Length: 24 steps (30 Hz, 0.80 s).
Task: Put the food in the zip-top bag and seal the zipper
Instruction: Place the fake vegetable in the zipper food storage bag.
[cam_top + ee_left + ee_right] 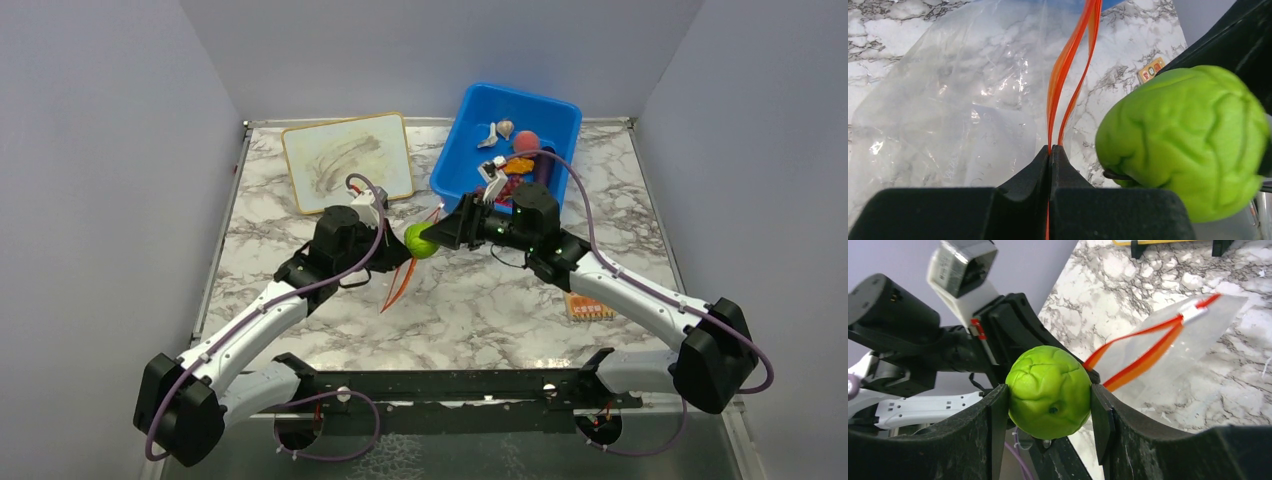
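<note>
My right gripper (1049, 402) is shut on the green toy cabbage, one finger on each side of it. In the top view the cabbage (421, 241) hangs above the table's middle, right beside my left gripper (398, 252). My left gripper (1050, 150) is shut on the zipper (1068, 65), the orange-red strip of the clear zip-top bag (958, 110). Beyond the pinch the strip's two halves part, leaving a narrow open mouth. The cabbage (1188, 140) sits just right of that mouth, outside the bag. In the right wrist view the bag (1198, 335) trails away behind the cabbage.
A blue bin (560, 110) at the back right holds several toy foods, among them a peach (526, 141) and a garlic (505, 127). A wood-framed whiteboard (347, 160) lies at the back left. A small orange card (588, 306) lies beside my right forearm.
</note>
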### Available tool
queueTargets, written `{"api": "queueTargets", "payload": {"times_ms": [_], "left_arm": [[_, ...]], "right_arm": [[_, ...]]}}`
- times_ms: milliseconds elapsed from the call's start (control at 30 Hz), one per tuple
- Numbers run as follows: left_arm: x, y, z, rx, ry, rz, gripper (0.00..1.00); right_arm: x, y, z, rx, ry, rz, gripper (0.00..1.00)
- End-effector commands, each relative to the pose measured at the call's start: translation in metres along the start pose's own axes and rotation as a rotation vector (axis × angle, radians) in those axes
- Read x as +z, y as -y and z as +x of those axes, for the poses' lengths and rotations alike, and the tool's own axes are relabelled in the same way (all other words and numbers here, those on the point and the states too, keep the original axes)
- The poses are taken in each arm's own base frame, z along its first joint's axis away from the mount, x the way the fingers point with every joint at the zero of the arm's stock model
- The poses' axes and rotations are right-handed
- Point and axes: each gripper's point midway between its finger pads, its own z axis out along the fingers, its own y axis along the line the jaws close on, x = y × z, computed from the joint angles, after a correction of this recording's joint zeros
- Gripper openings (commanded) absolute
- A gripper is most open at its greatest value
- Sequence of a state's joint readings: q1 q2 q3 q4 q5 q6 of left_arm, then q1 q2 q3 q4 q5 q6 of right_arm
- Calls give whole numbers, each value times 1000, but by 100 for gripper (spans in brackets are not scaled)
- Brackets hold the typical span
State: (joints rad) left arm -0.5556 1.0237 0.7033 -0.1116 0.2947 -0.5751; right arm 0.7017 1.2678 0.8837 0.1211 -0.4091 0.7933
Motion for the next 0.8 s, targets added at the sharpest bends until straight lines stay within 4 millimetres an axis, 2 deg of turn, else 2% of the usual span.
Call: {"api": "queueTargets", "payload": {"times_ms": [0, 167, 333, 467, 767], "left_arm": [[4, 0, -3, -6, 29, 15, 0], [6, 1, 4, -28, 15, 33, 0], [-1, 7, -2, -26, 39, 51, 0], [-7, 10, -8, -32, 64, 41, 0], [-16, 21, -20, -40, 97, 64, 0]], "right_arm": [[4, -14, -11, 18, 47, -61, 20], [17, 6, -1, 66, 44, -24, 20], [27, 28, 12, 74, 14, 27, 20], [24, 46, 19, 74, 30, 85, 20], [21, 60, 27, 59, 23, 132, 20]]}}
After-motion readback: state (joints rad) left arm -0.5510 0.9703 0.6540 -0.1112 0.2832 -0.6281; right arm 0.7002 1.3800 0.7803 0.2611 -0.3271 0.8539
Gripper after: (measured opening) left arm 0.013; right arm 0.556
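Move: The right hand holds the green fake vegetable over the bag; the bag's open mouth lies about 4 cm ahead of the right hand, 1 cm left and some 8 cm lower. The zipper slider sits roughly 12 cm ahead, 3 cm right and 8 cm down, the blue box about 25 cm ahead, 18 cm right and 18 cm lower. From the left hand, pinching the mouth's near edge, the vegetable is about 3 cm back, 2 cm right and 7 cm up. Downward, after a rise of barely 1 cm, the right hand lowers the vegetable about 6 cm and 2 cm forward into the bag's mouth between the orange zipper strips, tipping slightly down and turning some 5 degrees clockwise, its grip kept. The left hand keeps its pinch on the bag's edge, dipping 1.5 cm, then rising about 1 cm while easing slightly back and left. ##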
